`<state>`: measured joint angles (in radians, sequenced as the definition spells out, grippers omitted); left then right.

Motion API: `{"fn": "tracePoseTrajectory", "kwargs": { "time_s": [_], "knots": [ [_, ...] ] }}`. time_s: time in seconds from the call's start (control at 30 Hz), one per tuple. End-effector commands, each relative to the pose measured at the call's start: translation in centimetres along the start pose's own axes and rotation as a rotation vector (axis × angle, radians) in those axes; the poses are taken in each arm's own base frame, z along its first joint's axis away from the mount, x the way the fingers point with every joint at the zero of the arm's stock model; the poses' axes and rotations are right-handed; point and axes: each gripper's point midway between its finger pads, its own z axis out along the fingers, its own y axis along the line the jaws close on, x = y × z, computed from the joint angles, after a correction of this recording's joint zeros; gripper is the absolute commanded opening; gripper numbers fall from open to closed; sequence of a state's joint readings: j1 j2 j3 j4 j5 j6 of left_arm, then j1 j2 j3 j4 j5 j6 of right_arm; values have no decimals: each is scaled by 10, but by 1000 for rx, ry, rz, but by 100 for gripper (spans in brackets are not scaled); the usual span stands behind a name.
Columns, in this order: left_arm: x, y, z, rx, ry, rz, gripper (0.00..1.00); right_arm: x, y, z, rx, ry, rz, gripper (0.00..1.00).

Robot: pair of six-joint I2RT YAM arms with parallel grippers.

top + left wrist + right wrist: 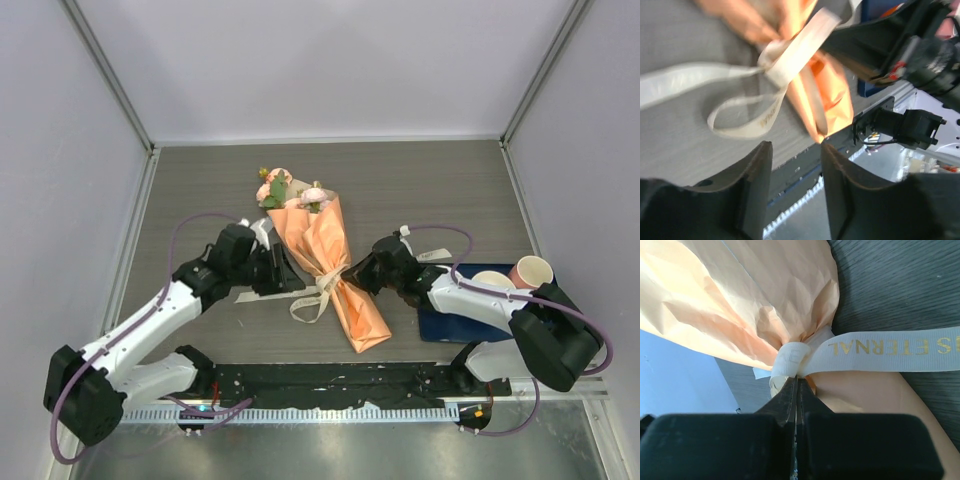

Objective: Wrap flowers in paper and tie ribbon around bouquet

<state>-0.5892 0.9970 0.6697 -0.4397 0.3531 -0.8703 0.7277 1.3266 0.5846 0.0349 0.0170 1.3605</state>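
Note:
The bouquet (330,265) lies mid-table, an orange paper (318,240) cone with the pink flowers (285,190) at its far wide end. A cream ribbon (322,292) is tied round its narrow waist, with loops and a tail trailing left. My left gripper (288,272) stands open just left of the knot; in its wrist view the fingers (760,170) are apart and hold nothing, with the ribbon (790,55) and paper (832,95) beyond them. My right gripper (797,379) is shut on the ribbon (880,351), right at the knot against the crumpled paper (740,300).
A dark blue mat (445,325) lies at the right under my right arm. A tan cup (492,281) and a pink cup (531,271) stand at its far edge. A black rail (330,382) runs along the near table edge. Grey walls close in three sides.

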Motion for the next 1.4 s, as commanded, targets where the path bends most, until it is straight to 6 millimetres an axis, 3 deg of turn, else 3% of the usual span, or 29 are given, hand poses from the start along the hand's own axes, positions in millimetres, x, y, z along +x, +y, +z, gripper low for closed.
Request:
{"fn": "tracePoseTrajectory", "kwargs": {
  "time_s": [0.0, 0.17, 0.2, 0.3, 0.7, 0.77, 0.8, 0.9, 1.37],
  "knots": [
    [-34, -30, 10, 20, 2, 200, 41, -3, 22, -7, -108, -22, -17, 0],
    [-46, -40, 50, -8, 31, 289, 44, -2, 27, -8, -124, -19, -22, 0],
    [-48, -38, 59, -25, 45, 286, 38, -3, 27, -8, -123, -20, -23, 0],
    [-56, -29, 69, -97, 42, 265, 19, -1, 27, -8, -128, -14, -25, 0],
    [-60, -11, 98, -165, 6, 215, 10, 7, 13, -8, -100, 20, -44, 1],
    [-60, -9, 103, -169, 14, 209, 10, 8, 14, -9, -105, 28, -50, 7],
    [-59, -11, 104, -162, 19, 212, 10, 8, 15, -10, -108, 29, -56, 16],
    [-57, -15, 108, -151, 31, 215, 9, 8, 15, -13, -112, 26, -59, 25],
    [-42, -41, 107, -39, 87, 202, 12, 11, 3, -17, -47, 43, -65, 31]
  ]
}}
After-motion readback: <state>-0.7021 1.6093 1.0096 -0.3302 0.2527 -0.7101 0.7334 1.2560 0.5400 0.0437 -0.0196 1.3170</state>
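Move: The knot of the ribbon around the paper lies about 7 cm ahead of the left hand, 8 cm to its right and 7 cm below. The dangling ribbon loop is level with that hand, some 5 cm right and 11 cm down; the flower heads are about 28 cm ahead of it and straight in line. From the right hand, already pinching ribbon at the knot, the knot is about 2 cm left and 2 cm below. Forward and to the right, with a brief rise, the empty left hand swings over to the ribbon knot, then sinks some 9 cm beside the right fingers, its left side tipping up about 15 degrees and its fingers closing most of the way. It ends drifting rightward, one finger against the ribbon turn there. The right hand holds nearly still, then opens partly and eases about 1 cm back. ##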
